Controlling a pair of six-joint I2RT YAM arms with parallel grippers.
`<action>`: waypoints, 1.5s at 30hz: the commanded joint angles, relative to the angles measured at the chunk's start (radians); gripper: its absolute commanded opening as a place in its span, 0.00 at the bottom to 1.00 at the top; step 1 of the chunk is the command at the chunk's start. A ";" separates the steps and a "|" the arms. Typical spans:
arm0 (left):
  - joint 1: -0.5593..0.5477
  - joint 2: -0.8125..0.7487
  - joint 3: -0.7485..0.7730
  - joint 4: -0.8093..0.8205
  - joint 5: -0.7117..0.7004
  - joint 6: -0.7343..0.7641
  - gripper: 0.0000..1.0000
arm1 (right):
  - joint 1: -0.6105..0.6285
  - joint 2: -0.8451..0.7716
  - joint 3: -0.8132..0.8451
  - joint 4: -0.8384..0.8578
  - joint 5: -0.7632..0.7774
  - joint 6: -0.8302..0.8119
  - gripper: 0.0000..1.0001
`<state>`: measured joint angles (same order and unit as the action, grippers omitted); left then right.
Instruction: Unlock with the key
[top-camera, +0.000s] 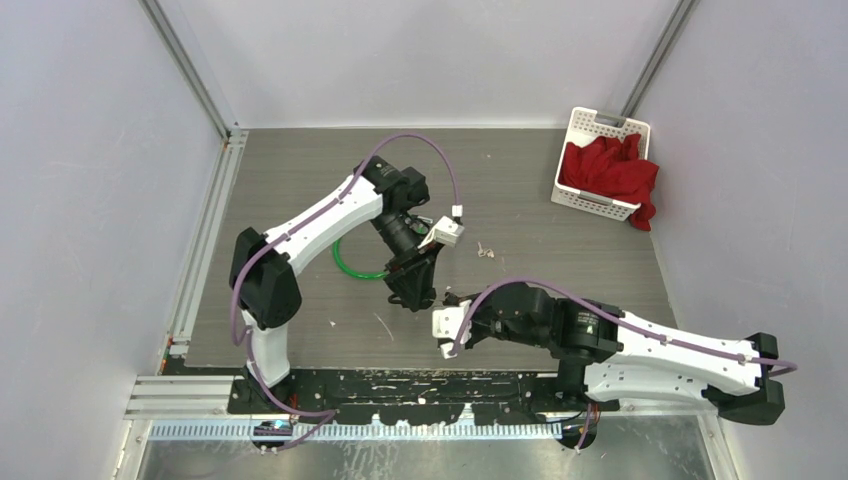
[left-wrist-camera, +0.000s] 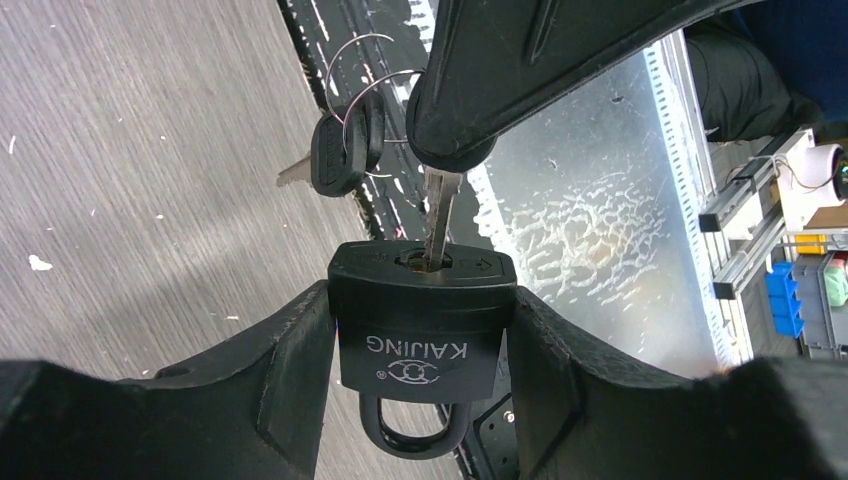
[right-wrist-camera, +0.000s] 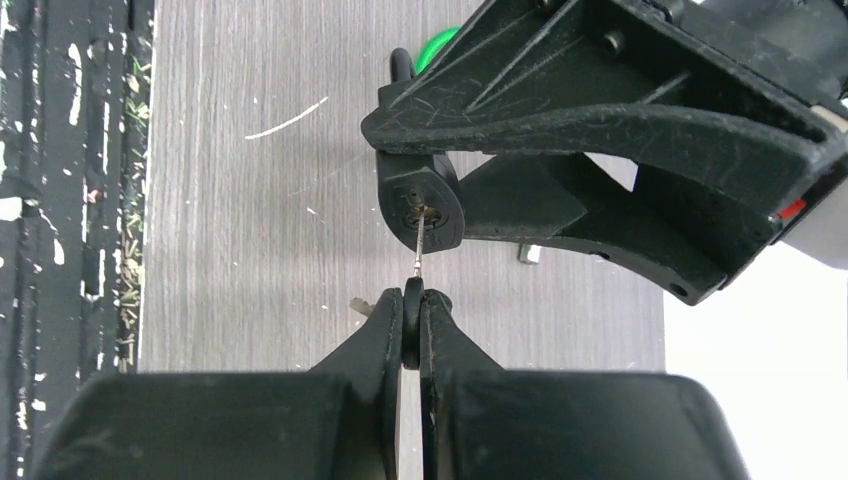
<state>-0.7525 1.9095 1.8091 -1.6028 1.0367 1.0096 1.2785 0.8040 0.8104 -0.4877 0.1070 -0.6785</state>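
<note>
A black padlock (left-wrist-camera: 420, 310) marked KAIJING sits clamped between the fingers of my left gripper (left-wrist-camera: 420, 345), keyhole facing away and shackle (left-wrist-camera: 412, 438) seated in the body. My right gripper (right-wrist-camera: 412, 305) is shut on the black head of the key (right-wrist-camera: 411, 322). The key's thin blade (right-wrist-camera: 419, 240) reaches into the keyhole of the padlock (right-wrist-camera: 420, 205). In the left wrist view the key blade (left-wrist-camera: 438, 215) enters the lock's end face, and a spare key (left-wrist-camera: 335, 150) hangs on a wire ring beside it. Both grippers (top-camera: 432, 305) meet above the table's near middle.
A green ring (top-camera: 350, 265) lies on the grey table under the left arm. A white basket (top-camera: 590, 125) holding a red cloth (top-camera: 612, 170) stands at the back right. The black base rail (top-camera: 400, 385) runs along the near edge.
</note>
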 joint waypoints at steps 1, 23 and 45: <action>-0.011 -0.030 0.042 -0.175 0.263 0.000 0.00 | 0.081 0.032 0.041 -0.005 -0.002 -0.063 0.01; -0.012 -0.016 0.099 -0.030 0.304 -0.178 0.00 | 0.125 0.150 0.035 0.124 0.047 -0.053 0.01; 0.047 -0.112 -0.015 0.156 0.314 -0.323 0.00 | 0.097 0.015 0.035 0.159 0.014 0.008 0.70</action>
<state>-0.7048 1.8408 1.7370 -1.4265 1.1561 0.6067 1.3651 0.8604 0.7822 -0.3443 0.2554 -0.7033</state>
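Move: The padlock, held in the left fingers with the key's tip already in its keyhole, lies from the right hand about 6 cm to the left, 2 cm ahead and 3 cm lower. The spare keys dangle on the ring roughly 4 cm below the right fingers, 1 cm to their left and level fore and aft; the loose keys lie on the table some 20 cm ahead, 8 cm right and 20 cm below. From the left hand the pinched key is about 4 cm right, 1 cm back and 2 cm up. The key, pinched at its head by the right fingers, first eases back barely 1 cm, then is pushed about 3 cm forward, left and down along its blade into the padlock; the fingers then open half wide, letting go as the hand rises 2 cm and draws back 1 cm. The left hand keeps its grip, turns the lock some 20 degrees, partly counter-clockwise, and lifts about 2.5 cm at the end. ##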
